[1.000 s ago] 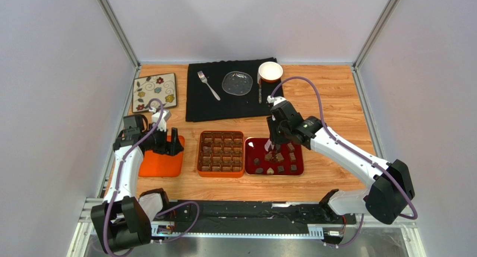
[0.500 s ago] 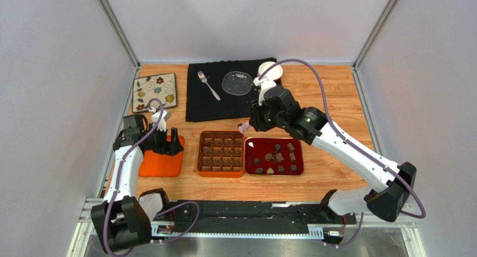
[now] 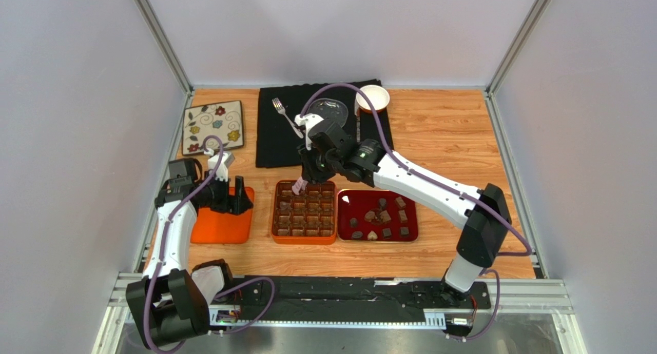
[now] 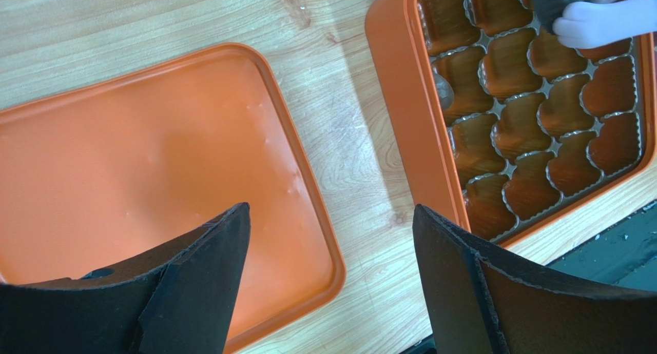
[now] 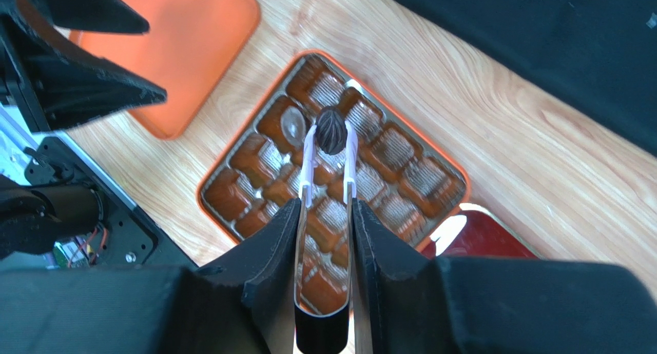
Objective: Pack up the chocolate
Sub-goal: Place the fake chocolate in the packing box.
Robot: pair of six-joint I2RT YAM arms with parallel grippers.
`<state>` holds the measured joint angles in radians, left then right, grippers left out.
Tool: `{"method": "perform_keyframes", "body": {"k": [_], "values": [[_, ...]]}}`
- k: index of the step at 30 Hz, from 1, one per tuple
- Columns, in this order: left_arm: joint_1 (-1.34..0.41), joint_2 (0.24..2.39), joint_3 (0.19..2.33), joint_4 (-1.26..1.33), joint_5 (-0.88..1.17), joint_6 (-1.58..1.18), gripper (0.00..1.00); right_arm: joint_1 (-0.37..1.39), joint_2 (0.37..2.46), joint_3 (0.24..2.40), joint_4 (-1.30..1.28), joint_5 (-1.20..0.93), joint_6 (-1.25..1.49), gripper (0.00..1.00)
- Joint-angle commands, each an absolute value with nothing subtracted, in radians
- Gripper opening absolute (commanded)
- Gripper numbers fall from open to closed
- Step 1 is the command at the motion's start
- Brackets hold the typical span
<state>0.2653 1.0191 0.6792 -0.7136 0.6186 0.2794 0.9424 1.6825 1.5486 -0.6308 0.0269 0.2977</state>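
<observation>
My right gripper [image 5: 324, 208] is shut on a pair of clear tongs [image 5: 311, 165]. The tongs pinch one dark oval chocolate [image 5: 331, 131] above the far-left cells of the orange box [image 3: 274, 213]. The tong tips [image 4: 609, 19] also show in the left wrist view, over the box [image 4: 401, 100]. Several more chocolate pieces [image 3: 383, 215] lie on the red tray [image 3: 341, 219] to the right of the box. At the left, my left gripper [image 4: 331, 215] is open and holds nothing, over the edge of the orange lid [image 4: 139, 154].
A black cloth [image 3: 270, 150] at the back carries a fork [image 3: 287, 117], a glass plate [image 3: 327, 114] and a white bowl [image 3: 372, 98]. A floral tile [image 3: 213, 126] lies at the back left. White walls close in the table.
My right arm has swung left from above the red tray to above the orange box's far-left corner, carrying the chocolate in the tongs. The left arm has stayed put.
</observation>
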Motion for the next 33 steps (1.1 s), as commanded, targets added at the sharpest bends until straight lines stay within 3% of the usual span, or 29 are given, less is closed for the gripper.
{"method": "perform_keyframes", "body": {"k": [1, 33], "values": [[0.285, 1.0, 0.675, -0.718, 0.652, 0.31, 0.85, 0.951, 1.723, 1.66, -0.545, 0.017, 0.291, 0.2], [0.342, 1.0, 0.672, -0.736, 0.692, 0.345, 0.85, 0.965, 1.844, 1.733, -0.531, -0.032, 0.29, 0.27]]}}
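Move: The right hand holds the tongs with the dark chocolate in their tips; the far-left corner compartment of the packing box lies about 7 cm ahead, 11 cm to its left and 17 cm below. The glossy oval piece sits about 4 cm nearer in the same column; the red tray's middle is some 17 cm right and 2 cm back of the hand, near table height. From the left hand, that compartment is about 6 cm ahead, 14 cm right and 8 cm below. Keeping its grip on the tongs, whose tips still pinch the dark chocolate, the right hand carries it left about 5 cm, with about 1 cm forward, over the far row towards the far-left corner compartment. It rises slightly, then sinks to about 1 cm below its starting height, slowing early and ending almost still, with hardly any turn of the wrist. ##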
